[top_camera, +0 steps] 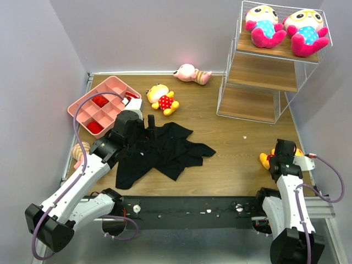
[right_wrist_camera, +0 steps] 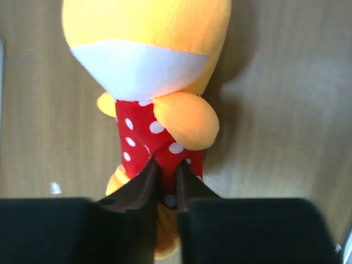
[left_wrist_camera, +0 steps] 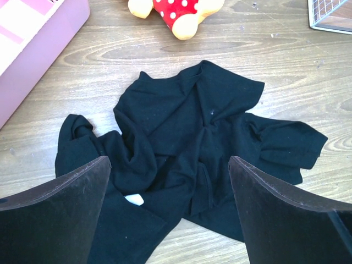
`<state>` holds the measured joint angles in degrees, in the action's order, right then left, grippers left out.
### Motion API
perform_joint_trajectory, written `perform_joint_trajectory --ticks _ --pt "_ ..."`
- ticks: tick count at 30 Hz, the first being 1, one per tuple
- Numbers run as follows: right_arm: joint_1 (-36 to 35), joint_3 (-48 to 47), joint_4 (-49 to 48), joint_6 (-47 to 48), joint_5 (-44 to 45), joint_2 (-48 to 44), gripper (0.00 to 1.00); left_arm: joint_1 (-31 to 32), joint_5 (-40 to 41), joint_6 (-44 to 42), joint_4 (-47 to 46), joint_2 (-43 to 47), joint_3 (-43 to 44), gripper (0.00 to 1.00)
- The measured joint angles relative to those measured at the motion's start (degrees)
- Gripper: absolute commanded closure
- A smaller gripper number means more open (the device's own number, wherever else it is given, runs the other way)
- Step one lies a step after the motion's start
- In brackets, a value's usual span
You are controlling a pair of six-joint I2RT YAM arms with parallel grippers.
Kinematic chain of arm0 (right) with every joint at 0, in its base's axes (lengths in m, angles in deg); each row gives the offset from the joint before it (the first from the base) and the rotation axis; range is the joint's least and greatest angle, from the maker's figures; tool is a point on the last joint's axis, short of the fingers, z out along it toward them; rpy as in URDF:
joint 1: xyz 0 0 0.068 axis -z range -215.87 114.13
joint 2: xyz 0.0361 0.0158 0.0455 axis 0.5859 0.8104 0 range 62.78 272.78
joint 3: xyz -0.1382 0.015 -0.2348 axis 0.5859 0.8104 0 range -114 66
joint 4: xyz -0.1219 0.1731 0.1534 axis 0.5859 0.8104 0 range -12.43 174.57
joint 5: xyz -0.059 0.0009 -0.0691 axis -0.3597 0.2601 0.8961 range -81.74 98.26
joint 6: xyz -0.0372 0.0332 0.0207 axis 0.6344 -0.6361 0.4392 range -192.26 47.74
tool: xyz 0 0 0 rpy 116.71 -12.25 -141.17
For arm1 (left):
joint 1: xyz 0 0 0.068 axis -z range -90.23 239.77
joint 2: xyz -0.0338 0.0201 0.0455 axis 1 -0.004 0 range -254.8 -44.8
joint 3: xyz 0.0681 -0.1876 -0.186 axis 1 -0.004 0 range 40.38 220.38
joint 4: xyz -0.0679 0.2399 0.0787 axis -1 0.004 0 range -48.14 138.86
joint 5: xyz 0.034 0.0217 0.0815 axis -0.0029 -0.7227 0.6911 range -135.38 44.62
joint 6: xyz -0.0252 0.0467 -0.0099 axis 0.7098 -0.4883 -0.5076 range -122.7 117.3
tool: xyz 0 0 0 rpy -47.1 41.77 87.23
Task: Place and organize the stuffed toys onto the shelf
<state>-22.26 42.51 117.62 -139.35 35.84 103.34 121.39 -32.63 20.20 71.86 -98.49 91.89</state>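
Observation:
Two white-faced stuffed toys (top_camera: 263, 25) (top_camera: 304, 32) with blue dotted bodies lie on the top board of the wire shelf (top_camera: 258, 82). A pale pink toy (top_camera: 192, 73) lies at the table's back edge. A yellow-orange toy (top_camera: 163, 99) (left_wrist_camera: 179, 11) lies left of centre. My right gripper (right_wrist_camera: 165, 165) (top_camera: 283, 157) is shut on the red dotted body of a second yellow-orange toy (right_wrist_camera: 148, 49) (top_camera: 266, 159) at the near right. Over the black garment (left_wrist_camera: 192, 132) hangs my left gripper (left_wrist_camera: 169, 162), open and holding nothing. Part of another toy (top_camera: 78, 151) peeks from under the left arm.
A pink compartment tray (top_camera: 104, 104) (left_wrist_camera: 38, 33) with red items stands at the back left. The black garment (top_camera: 165, 151) is spread over the table's middle. The shelf's two lower boards are bare. Walls close in on the left, back and right.

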Motion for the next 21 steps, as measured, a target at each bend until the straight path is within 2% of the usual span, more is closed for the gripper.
perform_joint_trajectory --ticks 1,6,13,18,21 --pt "0.0 0.4 -1.7 1.8 -0.4 -0.4 0.99 0.0 0.0 0.0 0.0 0.0 0.0 0.02" --pt "0.0 0.9 -8.4 12.1 -4.9 -2.7 0.99 0.0 0.0 -0.3 0.0 0.0 0.0 0.02" --pt "0.0 -1.8 -12.2 26.5 -16.9 -8.3 0.99 0.0 0.0 -0.4 0.0 0.0 0.0 0.02" --pt "0.0 -6.7 -12.6 33.5 -28.6 -9.1 0.99 0.0 0.0 -0.6 0.0 0.0 0.0 0.02" --pt "0.0 -8.8 -15.0 36.9 -38.8 -8.6 0.99 0.0 0.0 -0.6 0.0 0.0 0.0 0.02"
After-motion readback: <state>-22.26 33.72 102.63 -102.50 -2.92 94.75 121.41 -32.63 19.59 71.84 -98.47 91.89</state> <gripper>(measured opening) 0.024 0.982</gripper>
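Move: The yellow stuffed toy in the red dotted top is already between the right fingertips at its lower body. Its middle is some 3 cm to the right of this hand, about level ahead and 1 cm lower. The shelf's bottom board is roughly 27 cm ahead and 6 cm to the left; a white scrap is about 11 cm ahead, 11 cm left and 5 cm down. From the left hand, the toy is about 9 cm back, 52 cm right and 18 cm down. Shut the right gripper the rest of the way to pinch the yellow toy's dotted body, then lift it off the table by about 12 cm. As it rises, carry it forward and to the left, towards the shelf, turning the hand some 50 degrees counter-clockwise and tipping the fingers up; the leftward swing comes mostly late. ##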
